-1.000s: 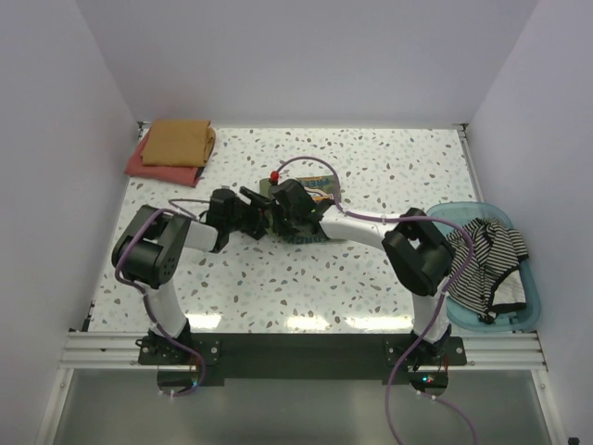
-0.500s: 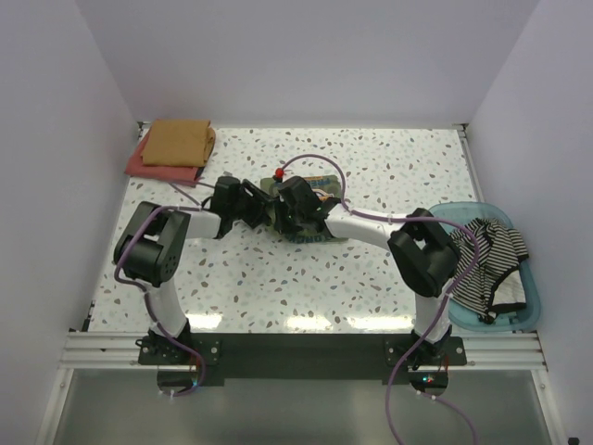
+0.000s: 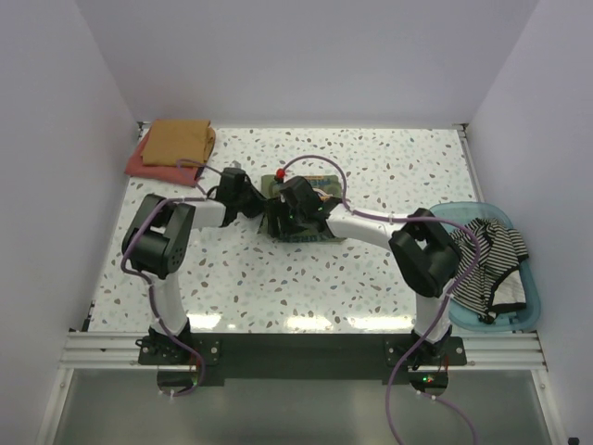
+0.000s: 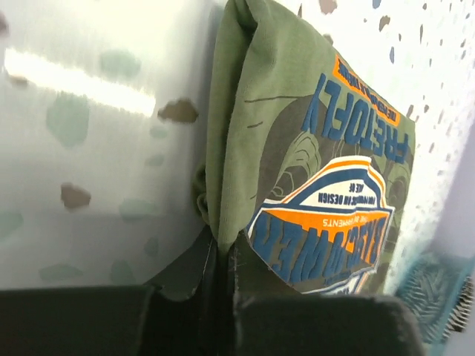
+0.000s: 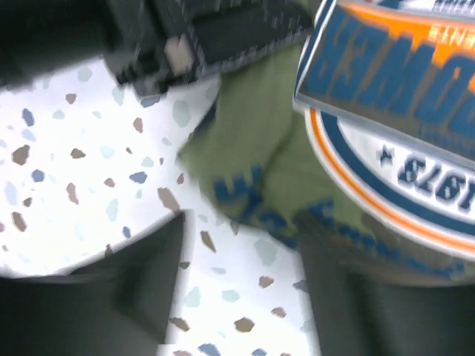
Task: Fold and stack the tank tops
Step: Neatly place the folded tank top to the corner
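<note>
The olive green tank top [image 3: 321,183] lies folded at the table's middle, its orange and blue print facing up. In the left wrist view my left gripper [image 4: 223,261] is shut on a folded edge of the olive top [image 4: 297,111]. My right gripper [image 5: 245,278] stands open beside the olive top [image 5: 252,148], bare table between its fingers. From above, the left gripper [image 3: 258,206] and right gripper [image 3: 279,221] meet at the top's left side. A striped tank top [image 3: 486,260] hangs in the basket. Folded mustard [image 3: 178,141] and red [image 3: 148,169] tops are stacked at back left.
A translucent blue basket [image 3: 519,315] stands at the table's right edge beside the right arm's base. White walls close in the table at the back and on both sides. A purple cable loops over the olive top.
My left gripper has shut on the olive top's edge. My right gripper has opened and let go of the cloth.
</note>
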`<action>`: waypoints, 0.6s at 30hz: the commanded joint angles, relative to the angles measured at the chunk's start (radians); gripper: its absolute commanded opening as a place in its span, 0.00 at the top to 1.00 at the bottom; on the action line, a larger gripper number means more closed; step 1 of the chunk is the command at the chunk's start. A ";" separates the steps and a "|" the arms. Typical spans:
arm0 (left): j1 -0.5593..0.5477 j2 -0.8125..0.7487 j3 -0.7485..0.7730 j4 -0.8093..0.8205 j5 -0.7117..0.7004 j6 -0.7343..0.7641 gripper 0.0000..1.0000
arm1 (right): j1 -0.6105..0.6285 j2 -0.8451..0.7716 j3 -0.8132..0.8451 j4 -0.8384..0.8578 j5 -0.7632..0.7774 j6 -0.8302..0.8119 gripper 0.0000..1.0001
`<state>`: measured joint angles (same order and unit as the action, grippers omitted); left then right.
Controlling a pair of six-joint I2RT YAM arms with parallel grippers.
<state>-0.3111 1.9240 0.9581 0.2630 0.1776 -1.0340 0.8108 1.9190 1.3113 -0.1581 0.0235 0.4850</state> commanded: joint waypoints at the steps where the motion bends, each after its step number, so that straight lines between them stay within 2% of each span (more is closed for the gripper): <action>1: 0.009 0.044 0.097 -0.134 -0.124 0.202 1.00 | 0.002 -0.081 0.009 -0.021 -0.039 -0.005 0.28; 5: 0.009 0.081 0.231 -0.296 -0.211 0.336 1.00 | -0.005 -0.175 0.034 -0.105 -0.002 -0.011 0.13; 6: 0.007 0.089 0.279 -0.320 -0.264 0.363 1.00 | -0.010 -0.193 0.043 -0.125 0.006 -0.006 0.12; 7: 0.009 0.093 0.342 -0.367 -0.365 0.471 1.00 | -0.037 -0.251 0.052 -0.197 0.033 0.035 0.10; 10: 0.010 0.104 0.428 -0.425 -0.427 0.549 1.00 | -0.065 -0.310 0.031 -0.222 0.036 0.058 0.10; 13: 0.013 0.116 0.560 -0.471 -0.570 0.661 1.00 | -0.091 -0.376 -0.013 -0.230 0.021 0.050 0.10; 18: 0.039 0.135 0.689 -0.504 -0.687 0.814 1.00 | -0.111 -0.417 -0.056 -0.198 -0.005 0.044 0.09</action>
<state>-0.3046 2.0533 1.5379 -0.2081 -0.3431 -0.3935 0.6991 1.5146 1.2869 -0.3492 0.0422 0.5175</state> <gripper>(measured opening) 0.075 0.906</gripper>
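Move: The brown top on the corner stack lies about 17 cm ahead and 22 cm left of the left hand, roughly level; the red top under it is some 15 cm ahead and 24 cm left. The green tank top's middle is about 9 cm to this hand's right. From the right hand, that middle is 5 cm ahead, 6 cm right and 4 cm below; the brown top lies some 22 cm ahead, 25 cm left. Still pinching, left sweeps forward-left and up towards the stack; the right opens wider, rising 14 cm and rightward. ##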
